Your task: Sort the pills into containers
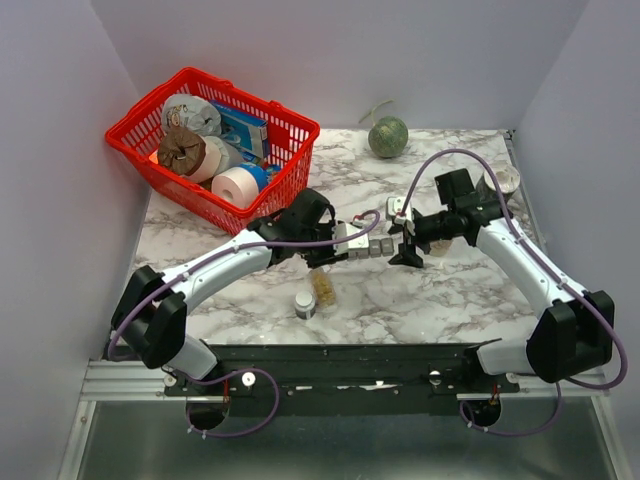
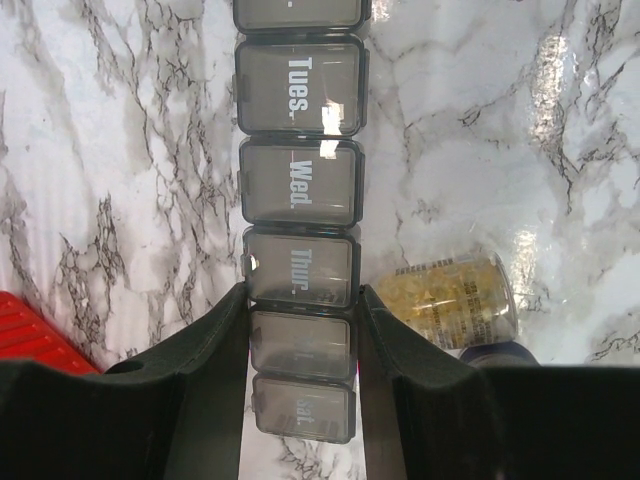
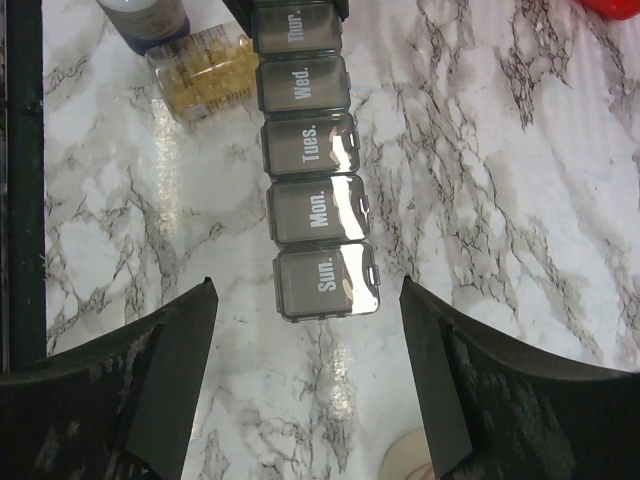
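The containers [image 2: 298, 185] are a dark-grey strip of day-labelled lidded compartments held above the marble, also seen as the containers [image 1: 372, 243] and the containers [image 3: 310, 150]. All visible lids are down. My left gripper [image 2: 302, 345] is shut on the strip, its pads pressed against both sides of the compartment after "Thur.". The pills [image 2: 452, 298] are tan-yellow pieces in a clear vial lying beside the right pad; the pills [image 1: 323, 288] and the pills [image 3: 205, 68] show too. My right gripper [image 3: 306, 290] is open, its tips flanking the "Sun." end with wide gaps; my right gripper [image 1: 407, 255] hangs well above the table.
A small dark white-capped bottle [image 1: 304, 304] stands next to the vial. A red wire basket [image 1: 140, 150] full of items sits back left. A green ball [image 1: 388, 137] lies at the back. A round white object [image 1: 508, 178] sits far right. A beige object [image 3: 408, 460] lies under the right fingers.
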Controlling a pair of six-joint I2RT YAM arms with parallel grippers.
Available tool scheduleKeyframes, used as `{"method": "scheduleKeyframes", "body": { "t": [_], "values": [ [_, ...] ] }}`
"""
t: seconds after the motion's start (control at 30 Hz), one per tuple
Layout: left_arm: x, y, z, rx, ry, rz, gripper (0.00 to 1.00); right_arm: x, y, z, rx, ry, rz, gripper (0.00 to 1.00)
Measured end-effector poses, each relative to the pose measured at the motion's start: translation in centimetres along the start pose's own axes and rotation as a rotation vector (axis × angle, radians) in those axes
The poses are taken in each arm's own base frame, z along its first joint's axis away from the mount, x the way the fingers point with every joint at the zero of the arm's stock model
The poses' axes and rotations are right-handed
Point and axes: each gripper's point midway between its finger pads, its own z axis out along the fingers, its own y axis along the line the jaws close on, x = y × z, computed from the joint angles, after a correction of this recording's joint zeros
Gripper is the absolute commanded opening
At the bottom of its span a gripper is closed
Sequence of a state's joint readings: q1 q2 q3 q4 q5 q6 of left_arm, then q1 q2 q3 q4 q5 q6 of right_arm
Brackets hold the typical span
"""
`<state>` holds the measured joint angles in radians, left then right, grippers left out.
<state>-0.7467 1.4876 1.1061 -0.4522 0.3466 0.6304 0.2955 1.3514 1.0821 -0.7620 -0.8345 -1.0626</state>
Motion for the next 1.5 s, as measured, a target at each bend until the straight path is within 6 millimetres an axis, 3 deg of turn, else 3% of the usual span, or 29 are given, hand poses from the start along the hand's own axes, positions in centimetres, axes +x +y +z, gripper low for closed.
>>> {"method": "scheduleKeyframes", "body": {
  "t": [0.4,0.83,1.03,1.3,1.5],
  "values": [
    [-0.1,-0.5,-0.7,0.004,-0.011,-0.016,0.0,-0.1,0.4,1.3,-0.047,0.005,-0.03,0.72],
    [0.2,-0.8,-0.6,0.011,-0.006,-0.018,0.0,-0.8,0.0,1.3,-0.064,0.01,-0.019,0.38],
    [0.4,-0.9,-0.7,0.003,0.0,-0.018,0.0,-0.6,0.1,1.6,-0.092,0.014,0.022,0.29],
    [0.8,-1.2,-1.3,-0.01,0.001,-0.016,0.0,-0.7,0.5,1.9,-0.119,0.004,0.072,0.24],
    [0.7,-1.4,-1.3,-0.001,-0.002,-0.035,0.0,-0.9,1.0,1.7,-0.079,-0.004,0.011,0.23]
  ]
}}
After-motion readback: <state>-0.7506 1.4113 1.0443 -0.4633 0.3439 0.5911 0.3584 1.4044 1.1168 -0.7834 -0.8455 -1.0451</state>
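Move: The left hand holds the pill organizer in the air near its Fri end; the Sun compartment lies about 11 cm to its right, 2 cm ahead and 2 cm higher. For the open right hand, Sun is about 1 cm ahead, 1 cm left and 1 cm below. From there the yellow pill bottle lies some 16 cm left and 3 cm back, the white-capped bottle 20 cm left and 7 cm back, the soap dispenser 10 cm right and 6 cm ahead, all roughly 10 cm lower. Right hand eases about 2 cm left and pinches the Sun compartment; left keeps hold, drifting 2 cm back. ##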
